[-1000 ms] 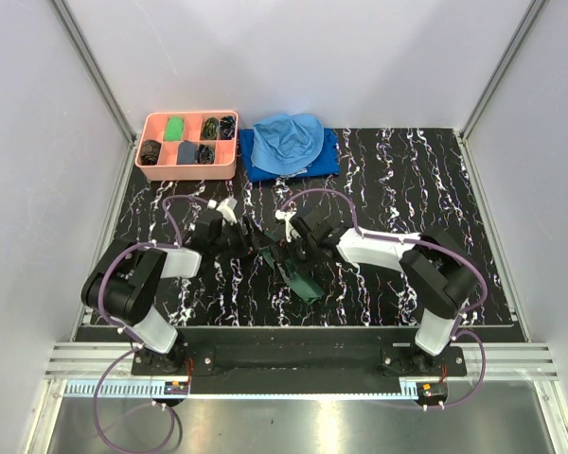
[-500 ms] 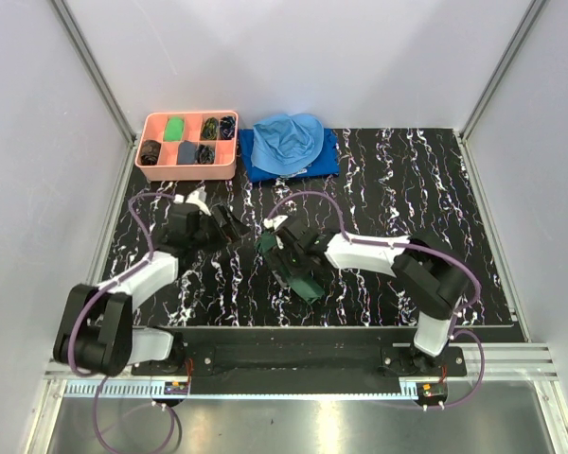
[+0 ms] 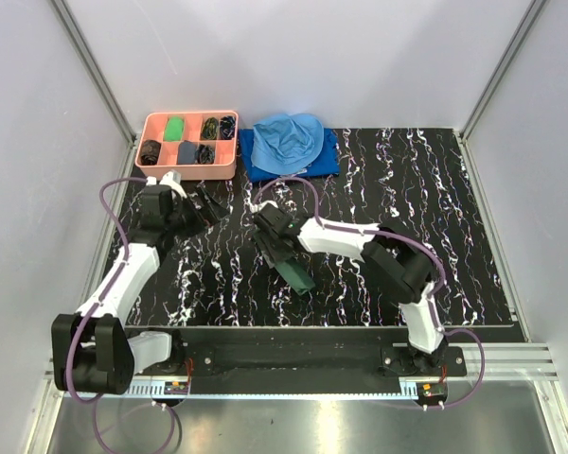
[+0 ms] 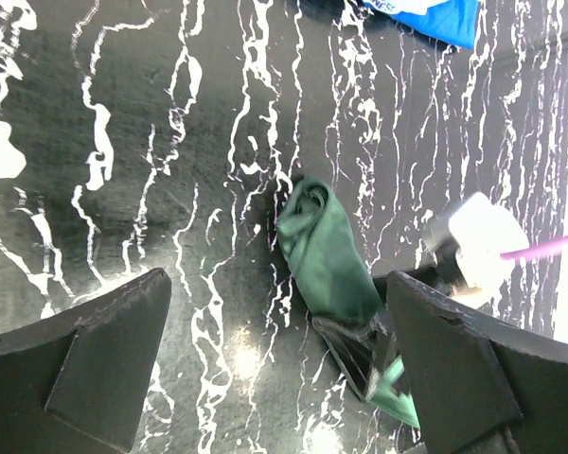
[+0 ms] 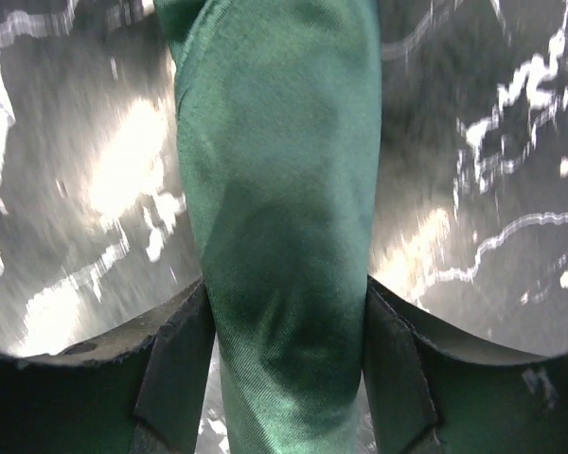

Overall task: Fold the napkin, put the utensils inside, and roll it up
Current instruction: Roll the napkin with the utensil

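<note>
The dark green napkin (image 3: 297, 276) lies rolled into a tight tube in the middle of the table, slanting from far left to near right. My right gripper (image 3: 273, 242) sits over its far end. In the right wrist view the roll (image 5: 275, 142) fills the gap of the right gripper (image 5: 286, 303), and both pads press its sides. My left gripper (image 3: 206, 202) hangs open well to the left, near the pink tray, holding nothing. In its own view the left gripper (image 4: 276, 284) looks across at the roll (image 4: 327, 260). The utensils are hidden.
A pink compartment tray (image 3: 187, 115) with small dark and green items stands at the back left. A light blue cloth (image 3: 289, 137) lies on a royal-blue cloth (image 3: 327, 161) at the back centre. The table is black marble-patterned.
The left arm has pulled away from the roll toward the tray, its jaws widening. The right gripper slid left along the roll to its far end and narrowed its jaws onto it.
</note>
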`<state>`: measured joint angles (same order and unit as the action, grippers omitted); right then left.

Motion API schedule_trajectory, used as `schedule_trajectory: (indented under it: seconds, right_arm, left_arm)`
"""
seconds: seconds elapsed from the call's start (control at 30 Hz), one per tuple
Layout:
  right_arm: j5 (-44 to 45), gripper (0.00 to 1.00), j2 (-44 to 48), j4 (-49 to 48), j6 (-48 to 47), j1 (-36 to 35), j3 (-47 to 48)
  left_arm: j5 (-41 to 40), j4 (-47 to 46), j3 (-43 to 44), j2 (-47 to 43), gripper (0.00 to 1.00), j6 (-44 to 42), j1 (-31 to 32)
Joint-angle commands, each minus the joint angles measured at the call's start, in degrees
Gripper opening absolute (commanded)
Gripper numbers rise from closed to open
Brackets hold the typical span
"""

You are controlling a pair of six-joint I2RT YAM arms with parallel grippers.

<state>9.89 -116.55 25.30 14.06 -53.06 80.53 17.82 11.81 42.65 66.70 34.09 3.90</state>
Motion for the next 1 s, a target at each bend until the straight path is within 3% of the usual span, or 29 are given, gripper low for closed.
schedule_trajectory:
  seconds: [0.0, 0.3, 0.4, 0.43, 0.57, 0.7, 0.8, 0.97]
  right_arm:
    - [3.8, 0.63, -7.5, 5.5, 3.9, 1.4, 7.3]
    - [0.1, 0.65, -15.5, 7.8, 5.3, 3.5, 20.8]
    - [-3.2, 0.78, -13.8, 7.7, 3.6, 3.6, 22.2]
    - [-5.6, 0.88, -12.9, 7.5, 2.6, 3.6, 22.4]
    - [-11.2, 0.98, -2.0, 5.4, 0.4, 3.7, 20.5]
    - [-16.1, 1.0, 10.8, -0.7, 1.5, 7.3, 14.3]
    - [-19.3, 1.0, 21.3, -6.8, 2.5, 14.1, 4.0]
    - [-17.5, 1.0, 39.9, -11.8, 2.5, 27.5, -16.1]
  left_arm:
    - [2.6, 4.0, 4.0, -1.6, 0.99, -4.1, -2.2]
    - [2.7, 7.8, 5.4, -2.7, 0.99, -6.9, -3.8]
    - [2.5, 9.2, 5.3, -3.4, 0.99, -8.2, -5.0]
    - [2.6, 9.3, 5.3, -4.0, 0.99, -8.5, -5.1]
    - [1.8, 10.6, 5.4, -5.8, 0.99, -13.2, -5.2]
    - [2.0, 12.4, 5.9, -9.1, 0.99, -18.0, -5.2]
    - [4.7, 12.4, 5.5, -12.3, 0.99, -20.8, -5.2]
    - [2.0, 11.6, 4.1, -17.9, 0.99, -22.1, -5.2]
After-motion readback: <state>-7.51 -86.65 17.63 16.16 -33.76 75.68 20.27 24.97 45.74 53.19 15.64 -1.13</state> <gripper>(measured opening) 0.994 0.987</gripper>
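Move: Right around the rolled napkin: the right hand's half-open fingers straddle the roll near its middle, which lies about level with the hand point and some 2 cm to the right. From that hand the blue hat is roughly 26 cm ahead and 2 cm to the right, and the pink tray about 26 cm ahead and 21 cm to the left. From the raised, empty left hand the roll lies about 5 cm back, 17 cm right and 13 cm below. Pushing the straddled napkin roll along the table, the right hand slides level about 6 cm forward and 4 cm left, turning slightly clockwise. Its fingers then spread wide to let go, it draws back a little, and it lifts fast, some 20 cm, swinging right and forward away from the roll. The open left hand eases a few centimetres up, back and left. ##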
